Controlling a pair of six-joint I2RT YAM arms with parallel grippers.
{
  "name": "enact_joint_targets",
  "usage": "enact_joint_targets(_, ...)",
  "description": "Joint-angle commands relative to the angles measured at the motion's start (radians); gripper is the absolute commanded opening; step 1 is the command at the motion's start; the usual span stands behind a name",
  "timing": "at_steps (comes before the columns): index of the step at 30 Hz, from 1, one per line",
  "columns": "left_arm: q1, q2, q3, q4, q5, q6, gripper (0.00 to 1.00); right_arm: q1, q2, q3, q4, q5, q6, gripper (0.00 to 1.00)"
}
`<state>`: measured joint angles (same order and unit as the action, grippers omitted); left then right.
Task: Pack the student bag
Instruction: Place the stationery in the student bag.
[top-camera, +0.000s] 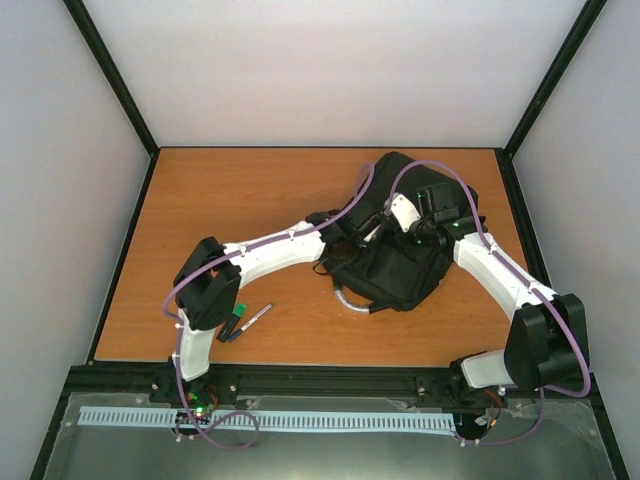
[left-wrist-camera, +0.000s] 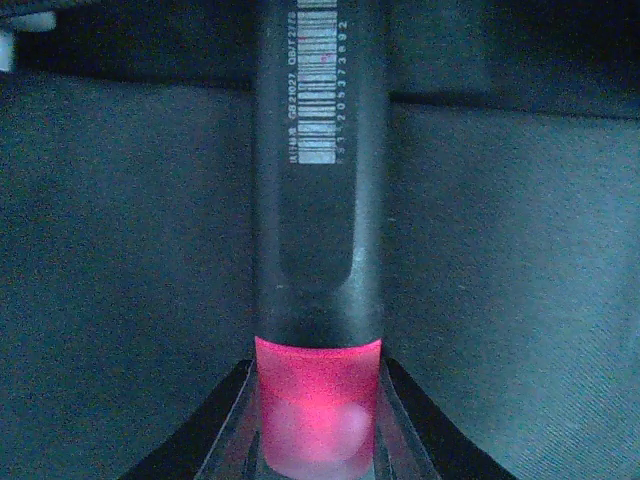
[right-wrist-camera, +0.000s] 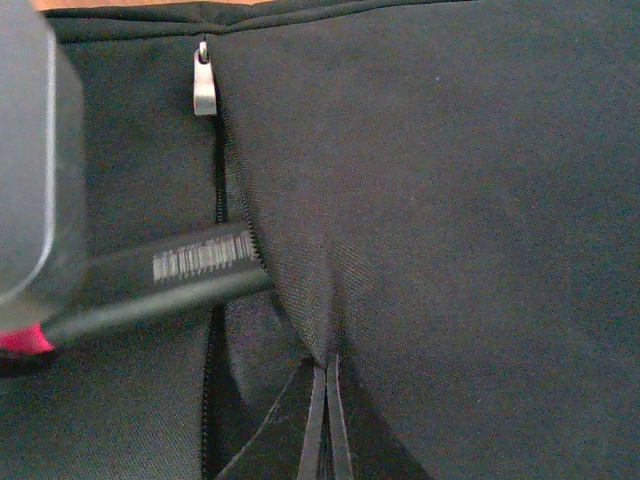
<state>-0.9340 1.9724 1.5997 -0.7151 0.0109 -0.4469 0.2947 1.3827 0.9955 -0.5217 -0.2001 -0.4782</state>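
The student bag (top-camera: 400, 275), black fabric, lies at the right middle of the table. My left gripper (left-wrist-camera: 318, 430) is shut on the pink end of a black marker (left-wrist-camera: 320, 200) with a barcode label. The marker's far end points into the bag's unzipped pocket opening. In the right wrist view the marker (right-wrist-camera: 170, 275) slips under the pocket's flap beside the zipper teeth. My right gripper (right-wrist-camera: 325, 400) is shut on a pinch of the bag's fabric (right-wrist-camera: 450, 200) at the edge of that opening. Both grippers meet over the bag's middle in the top view.
A silver zipper pull (right-wrist-camera: 204, 85) sits at the top of the opening. The bag's grey loop handle (top-camera: 350, 303) lies on its near side. A green-capped marker and a pen (top-camera: 245, 322) lie on the wooden table (top-camera: 230, 200) by the left arm's elbow.
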Motion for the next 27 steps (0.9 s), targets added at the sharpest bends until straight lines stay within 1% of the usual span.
enact_joint_targets(1,0.038,0.022,0.058,-0.029,0.03,0.026,0.18,0.001,-0.03,0.001,0.009,-0.064,0.002,0.03)
enact_joint_targets(6,0.054,0.023,0.071,-0.012,0.003,0.037,0.19,0.001,-0.018,0.003,0.005,-0.068,-0.006,0.03)
enact_joint_targets(10,0.074,0.068,0.144,-0.025,-0.015,0.072,0.21,0.001,-0.018,0.001,0.002,-0.075,-0.008,0.03)
enact_joint_targets(14,0.082,0.098,0.206,-0.051,-0.05,0.1,0.32,0.001,-0.019,0.001,0.002,-0.076,-0.008,0.03)
enact_joint_targets(16,0.083,0.091,0.207,-0.064,-0.066,0.099,0.42,0.001,-0.017,0.001,0.002,-0.069,-0.007,0.03)
enact_joint_targets(19,0.083,0.035,0.152,-0.054,-0.071,0.085,0.51,0.001,-0.018,0.0,0.001,-0.069,-0.008,0.03)
enact_joint_targets(23,0.082,-0.094,0.021,0.001,-0.049,0.057,0.57,0.0,-0.015,0.0,0.001,-0.069,-0.009,0.03)
enact_joint_targets(25,0.081,-0.145,-0.037,0.023,-0.039,0.043,0.57,0.001,-0.012,0.0,0.003,-0.069,-0.011,0.03)
enact_joint_targets(27,0.082,-0.17,-0.074,0.03,-0.024,0.033,0.5,0.001,-0.011,0.001,0.002,-0.068,-0.011,0.03)
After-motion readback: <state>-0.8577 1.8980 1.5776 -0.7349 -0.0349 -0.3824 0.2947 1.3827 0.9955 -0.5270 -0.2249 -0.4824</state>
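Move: The left hand grips the pink marker by its cap, its far end already tucked under the flap; the stretch of pocket mouth it goes for lies about 6 cm ahead and 3 cm right, barely lower. The zip pull is some 9 cm ahead and 1 cm right, the flap pinched by the right hand roughly 5 cm ahead, 8 cm right and 2 cm higher. From the right hand that mouth is about 2 cm ahead, 5 cm left and 3 cm below. Still gripping the pink cap, the left hand carries the marker forward about 5 cm along the pocket mouth towards the zip pull and pushes it deeper under the flap, while the closed right fingers keep the flap pinched in place. Near the end of that reach the left fingers spread to roughly twice their gap and let go, then the hand backs off to its left and rearward, rising a little, some 4 cm in all. ##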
